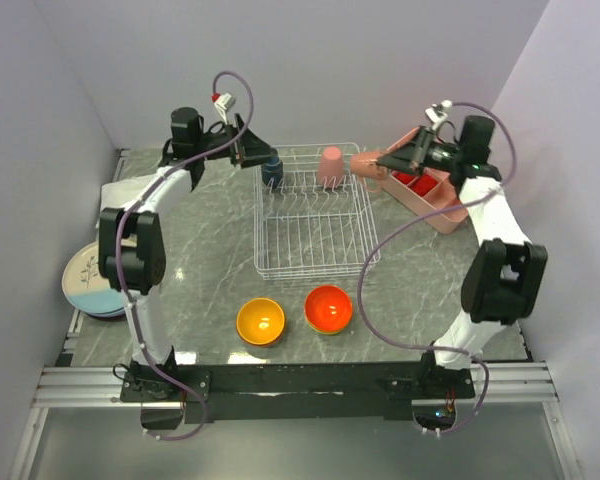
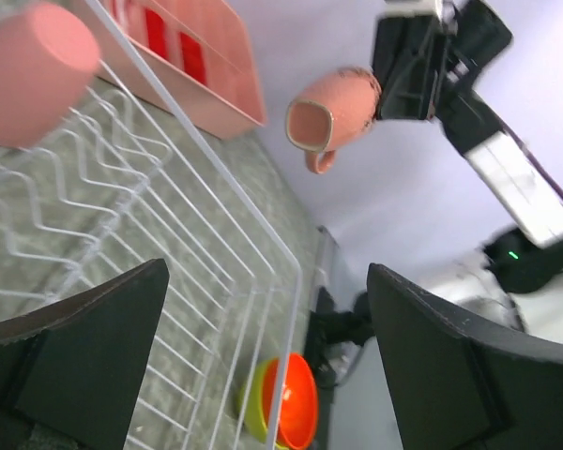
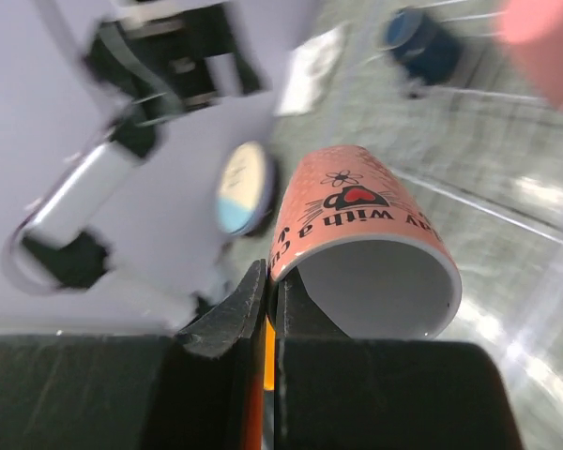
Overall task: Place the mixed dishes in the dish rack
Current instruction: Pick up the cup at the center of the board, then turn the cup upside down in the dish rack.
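Observation:
The white wire dish rack (image 1: 315, 240) stands mid-table. A navy cup (image 1: 272, 172) and an upturned pink cup (image 1: 330, 165) sit at its far end. My right gripper (image 1: 388, 160) is shut on the rim of a pink printed mug (image 1: 368, 164), held sideways in the air by the rack's far right corner; one finger is inside the mug (image 3: 357, 234). My left gripper (image 1: 253, 157) hangs open and empty just left of the navy cup, which is out of the left wrist view. An orange-yellow bowl (image 1: 261, 321) and a red-orange bowl (image 1: 329, 308) lie in front of the rack.
A pink compartment tray (image 1: 435, 200) stands at the back right behind the right gripper. Stacked plates (image 1: 88, 280) lie at the table's left edge, with a white cloth (image 1: 120, 192) beyond them. Grey walls close in on three sides.

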{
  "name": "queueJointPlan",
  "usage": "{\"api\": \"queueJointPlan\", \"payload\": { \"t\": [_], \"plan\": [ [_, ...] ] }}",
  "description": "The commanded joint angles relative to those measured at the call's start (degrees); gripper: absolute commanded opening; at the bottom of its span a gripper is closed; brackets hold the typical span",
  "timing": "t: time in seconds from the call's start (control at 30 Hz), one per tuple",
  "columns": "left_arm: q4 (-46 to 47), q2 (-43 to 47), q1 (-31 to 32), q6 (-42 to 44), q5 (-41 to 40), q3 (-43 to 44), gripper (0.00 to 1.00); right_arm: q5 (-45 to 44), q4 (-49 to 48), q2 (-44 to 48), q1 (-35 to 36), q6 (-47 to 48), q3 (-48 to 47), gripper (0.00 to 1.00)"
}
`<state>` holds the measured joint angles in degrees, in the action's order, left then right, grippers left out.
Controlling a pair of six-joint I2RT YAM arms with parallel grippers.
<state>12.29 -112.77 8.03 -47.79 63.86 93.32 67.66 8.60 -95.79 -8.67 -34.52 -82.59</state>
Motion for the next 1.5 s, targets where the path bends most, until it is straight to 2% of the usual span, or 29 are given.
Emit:
{"api": "queueJointPlan", "payload": {
  "t": [0.0, 0.07, 0.1, 0.23, 0.43, 0.57, 0.7, 1.07, 1.37, 1.47],
  "plan": [
    [22.8, -3.4, 2.2, -16.8, 9.4, 1.2, 0.96, 11.4, -20.9, -3.3, 6.7, -16.5, -8.0, 0.0],
    [25.5, -5.3, 2.4, -19.6, 9.2, 1.8, 0.99, 12.1, -21.1, -6.8, 8.1, -17.0, -11.2, 0.0],
    [24.5, -5.9, 2.4, -19.2, 8.9, 3.1, 0.97, 12.3, -20.7, -8.1, 8.4, -17.5, -12.0, 0.0],
    [23.6, -8.5, 2.9, -18.3, 9.8, 5.9, 0.96, 13.3, -20.4, -11.9, 10.5, -19.1, -13.7, 0.0],
    [29.6, -9.7, 4.1, -21.4, 10.4, 6.4, 0.96, 14.3, -17.5, -16.6, 12.7, -20.1, -16.1, 0.0],
    [30.4, -9.5, 5.4, -19.5, 10.4, 5.7, 0.97, 14.3, -16.2, -19.1, 14.7, -20.1, -19.6, 0.0],
    [33.0, -10.4, 7.0, -20.0, 11.2, 6.4, 0.96, 14.1, -16.4, -20.1, 15.5, -20.6, -20.7, 0.0],
    [32.0, -13.4, 8.4, -17.7, 10.4, 7.0, 0.96, 15.2, -14.5, -20.0, 15.6, -20.1, -22.6, 0.0],
    [33.4, -13.3, 9.9, -19.7, 10.1, 7.8, 0.99, 13.9, -13.3, -21.8, 16.3, -19.4, -24.0, 0.0],
    [33.6, -13.4, 10.2, -19.7, 10.1, 7.9, 0.94, 13.8, -12.9, -22.2, 16.6, -19.4, -24.6, 0.0]
  ]
}}
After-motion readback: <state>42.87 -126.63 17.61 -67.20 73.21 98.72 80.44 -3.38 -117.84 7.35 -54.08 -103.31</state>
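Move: Above the rack's far part, the left gripper, open and empty, has the cup that the right fingers already pinch by its rim about 25 cm to its right, some 3 cm nearer the bases and roughly level. Upright pink cup: about 17 cm right of the left hand, 1 cm out, 17 cm below; blue cup: about 2 cm right, 1 cm out, 18 cm below. From the right hand the left gripper's fingers are about 29 cm left, 3 cm farther out, nearly level. Bringing the pinched cup across above the rack, the right hand goes about 12 cm left, mostly early, swings some 25 degrees counter-clockwise and then nearly holds still. The left hand comes to meet the cup, about 9 cm right and 3 cm back, turning some 20 degrees clockwise, until its wide-open fingers straddle the cup's base; no squeeze yet. ##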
